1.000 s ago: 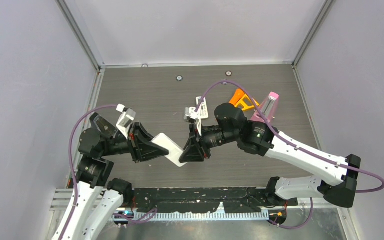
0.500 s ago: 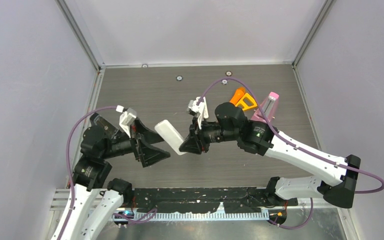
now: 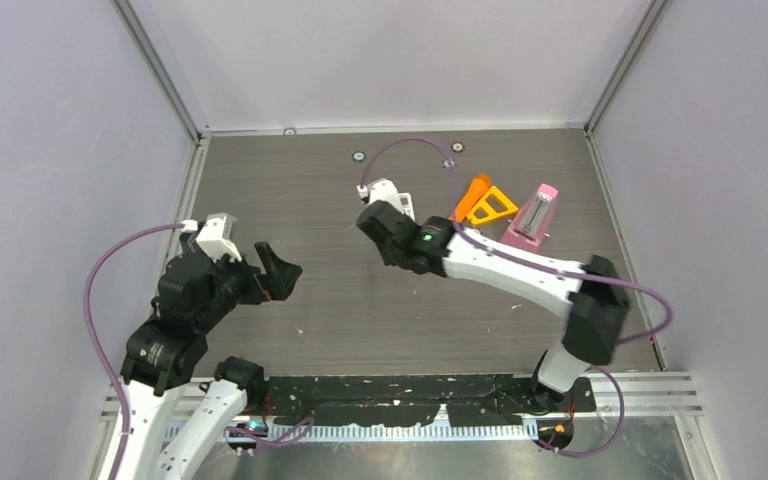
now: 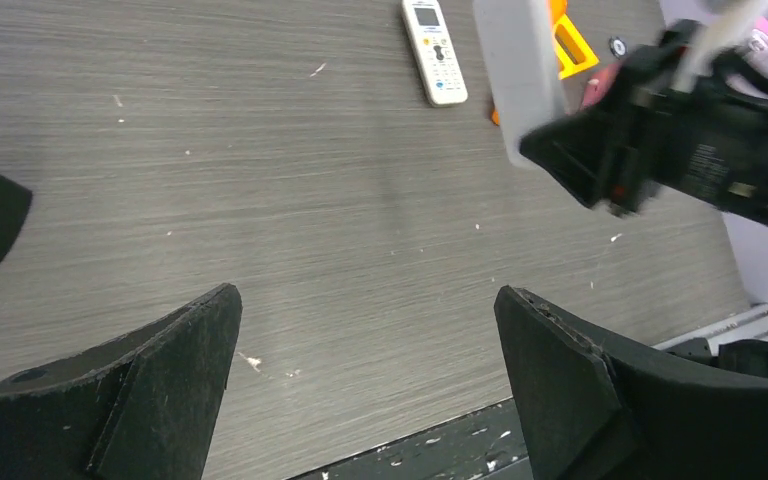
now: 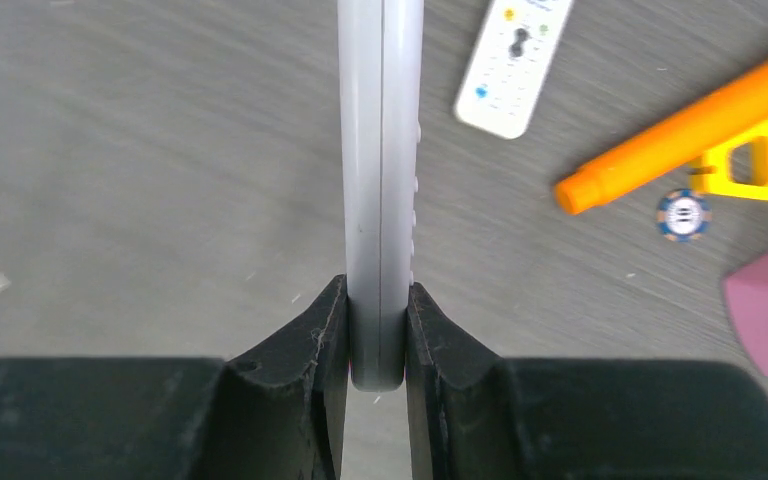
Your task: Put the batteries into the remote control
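My right gripper (image 5: 377,290) is shut on the near end of a light grey remote control (image 5: 380,150), which shows edge-on and stands up off the table. In the left wrist view the same remote control (image 4: 518,70) sticks up from the right gripper (image 4: 550,150). My left gripper (image 4: 365,295) hangs open and empty over the near left of the table (image 3: 278,272), well apart from the remote. A second white remote with coloured buttons (image 5: 515,60) lies flat on the table beyond it (image 4: 434,50). The batteries are out of view.
An orange tool (image 3: 480,200) and a pink object (image 3: 532,215) lie at the back right, and a small blue-and-white disc (image 5: 682,215) rests beside the orange tool (image 5: 680,150). Grey walls enclose the table on three sides, with a black strip (image 3: 410,395) along the near edge.
The left gripper opened, let go of the grey remote and drew back to the left. The right arm carried the remote away toward the back middle of the table.
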You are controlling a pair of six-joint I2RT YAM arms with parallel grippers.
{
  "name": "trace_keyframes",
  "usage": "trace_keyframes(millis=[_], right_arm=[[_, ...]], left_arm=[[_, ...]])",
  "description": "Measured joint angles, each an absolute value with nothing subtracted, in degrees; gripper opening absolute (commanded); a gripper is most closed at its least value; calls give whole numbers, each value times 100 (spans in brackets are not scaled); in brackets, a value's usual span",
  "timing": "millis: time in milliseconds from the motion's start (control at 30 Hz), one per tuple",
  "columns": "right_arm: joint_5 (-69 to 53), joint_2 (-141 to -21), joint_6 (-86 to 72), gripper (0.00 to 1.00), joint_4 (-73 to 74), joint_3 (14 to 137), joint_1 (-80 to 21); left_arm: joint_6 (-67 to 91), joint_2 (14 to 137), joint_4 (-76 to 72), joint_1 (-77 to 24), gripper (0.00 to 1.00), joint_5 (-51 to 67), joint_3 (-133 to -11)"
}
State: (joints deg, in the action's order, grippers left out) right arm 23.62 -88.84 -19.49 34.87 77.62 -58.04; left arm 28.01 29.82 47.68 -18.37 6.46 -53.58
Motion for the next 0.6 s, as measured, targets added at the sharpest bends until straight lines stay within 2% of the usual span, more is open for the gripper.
trace_keyframes(millis=[267, 467, 600], right_arm=[[4025, -11356, -1962, 5, 4084, 9380, -5798], [4578, -12396, -1782, 5, 4453, 10267, -5795], [4692, -12766, -1682, 5, 4571, 10433, -5798]], left_arm=[[2779, 2788, 5017, -1837, 100, 405, -5358], [2755, 2781, 5063, -1837, 99, 436, -5356], [2733, 2740, 5059, -1837, 99, 480, -5356]])
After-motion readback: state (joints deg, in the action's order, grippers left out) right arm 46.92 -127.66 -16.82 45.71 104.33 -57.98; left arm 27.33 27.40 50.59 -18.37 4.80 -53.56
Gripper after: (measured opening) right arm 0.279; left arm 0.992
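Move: The right hand holds the loaded remote and takes it towards the table beside the second remote, which lies about 14 cm ahead, 3 cm to the right and 18 cm below. At that same depth, the orange microphone is some 17 cm to the hand's right and about 14 cm ahead; the yellow frame is about 17 cm ahead and 24 cm right. From the empty left hand the second remote is roughly 23 cm ahead, 23 cm right and 26 cm down. Still pinched by its edges in the right fingers, the loaded remote is carried down about 11 cm and forward some 8 cm, towards the second remote and the bare table on its left. The forward travel dies away while the hand keeps sinking, and the wrist rolls some 30 degrees, left side down, with a slight clockwise turn. ##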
